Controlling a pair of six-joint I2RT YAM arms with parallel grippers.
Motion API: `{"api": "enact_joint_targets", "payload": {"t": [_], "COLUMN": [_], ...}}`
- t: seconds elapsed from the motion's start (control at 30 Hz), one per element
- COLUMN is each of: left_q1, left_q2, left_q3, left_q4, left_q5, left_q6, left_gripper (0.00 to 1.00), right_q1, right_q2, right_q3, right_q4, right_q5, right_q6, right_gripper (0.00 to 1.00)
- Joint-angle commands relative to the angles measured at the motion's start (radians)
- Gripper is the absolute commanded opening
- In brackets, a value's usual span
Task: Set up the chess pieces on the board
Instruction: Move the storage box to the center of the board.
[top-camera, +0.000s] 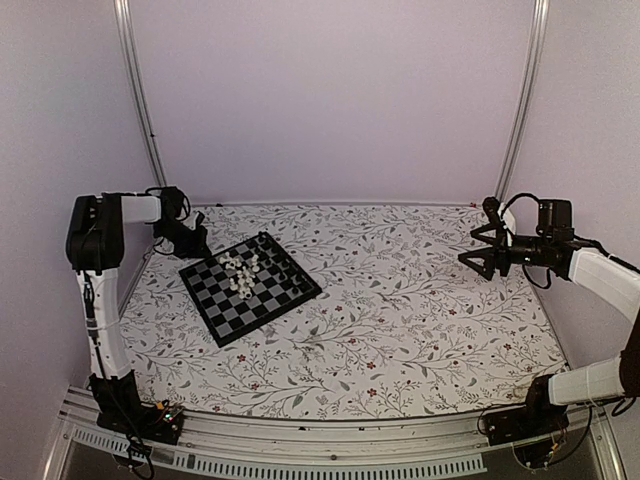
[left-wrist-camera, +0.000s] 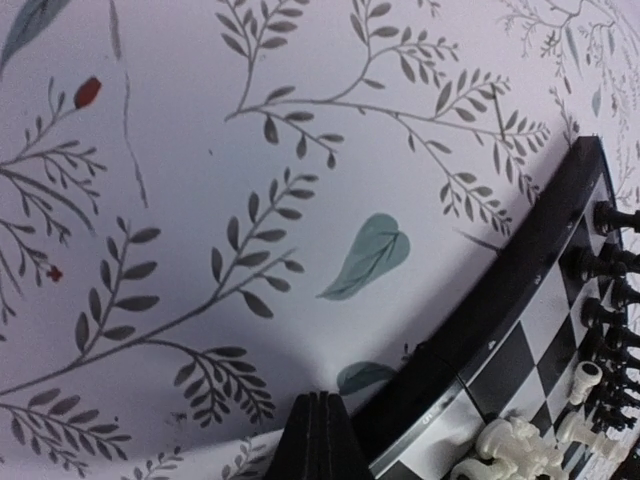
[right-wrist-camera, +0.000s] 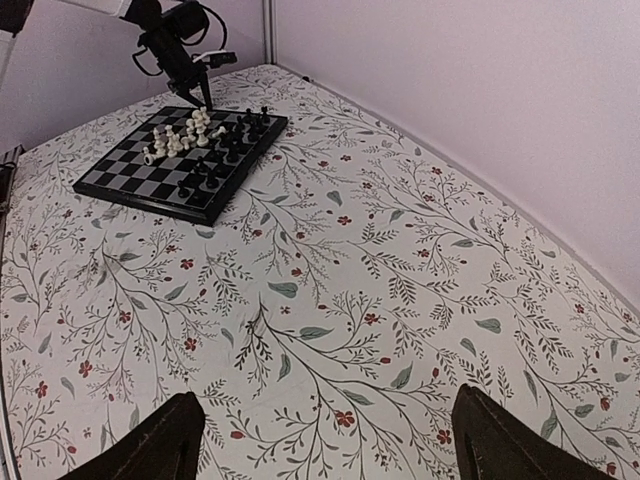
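Note:
The board (top-camera: 232, 310) lies turned at an angle on the left part of the table. The chess pieces stand bunched on its far half, cream-white ones (top-camera: 242, 272) beside black ones (top-camera: 275, 268). My left gripper (top-camera: 199, 246) is shut and empty, low over the cloth just off the board's far left edge. In the left wrist view its fingertips (left-wrist-camera: 325, 400) are pressed together next to the board's black rim (left-wrist-camera: 520, 290), with white pieces (left-wrist-camera: 510, 445) and black pieces (left-wrist-camera: 610, 300) beyond. My right gripper (top-camera: 470, 247) hangs open and empty far to the right. Its view shows the board (right-wrist-camera: 120, 185) in the distance.
A floral-patterned cloth (top-camera: 400, 320) covers the table. Plain walls close in at the back and on both sides, with metal rails (top-camera: 150, 130) in the corners. The left arm (right-wrist-camera: 170, 30) shows beyond the board in the right wrist view.

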Motion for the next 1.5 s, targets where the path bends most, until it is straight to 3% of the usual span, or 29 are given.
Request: {"api": "enact_joint_targets", "payload": {"t": [0.0,0.43,1.03,1.47], "left_q1": [-0.026,-0.161,-0.323,-0.477], "left_q2": [-0.074,-0.268,-0.389,-0.448], "left_q3": [-0.111,-0.48,-0.721,-0.789], "left_q4": [-0.034,0.059,0.072,0.019], "left_q5": [-0.018,-0.009,0.006,-0.045], "left_q6": [0.011,-0.043,-0.093,-0.159], "left_gripper": [0.0,0.0,0.0,0.01], "right_q1": [-0.007,-0.005,-0.003,-0.002], "right_q2": [-0.009,-0.012,0.016,0.021], "right_q3": [0.026,0.042,0.048,0.048], "right_q4": [-0.038,-0.08,-0.094,-0.093], "right_q5": [-0.027,-0.062,-0.086,-0.099], "right_q6": [-0.027,-0.054,-0.052,-0.047], "right_gripper": [0.89,0.88,0.87,0.86]}}
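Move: The chess board's middle lies about 11 cm back and 15 cm to the right of the left hand, about level in height; the shut fingertips already sit against its far-left edge. On the board, the white pieces' heap is some 5 cm back and 12 cm right of the hand, the black pieces roughly 28 cm right and 2 cm back. From the right hand the board's middle is about 75 cm left, 6 cm ahead and 20 cm down. The chess board goes on being pushed over the cloth by its outer edge, a little to one side of the hinge, with the left hand's shut fingertips low beside it. The left hand sweeps about 21 cm back towards the base, at first nearly straight and then slanting rightward by 14 cm in all, staying level and turning nearly 20 degrees clockwise. ##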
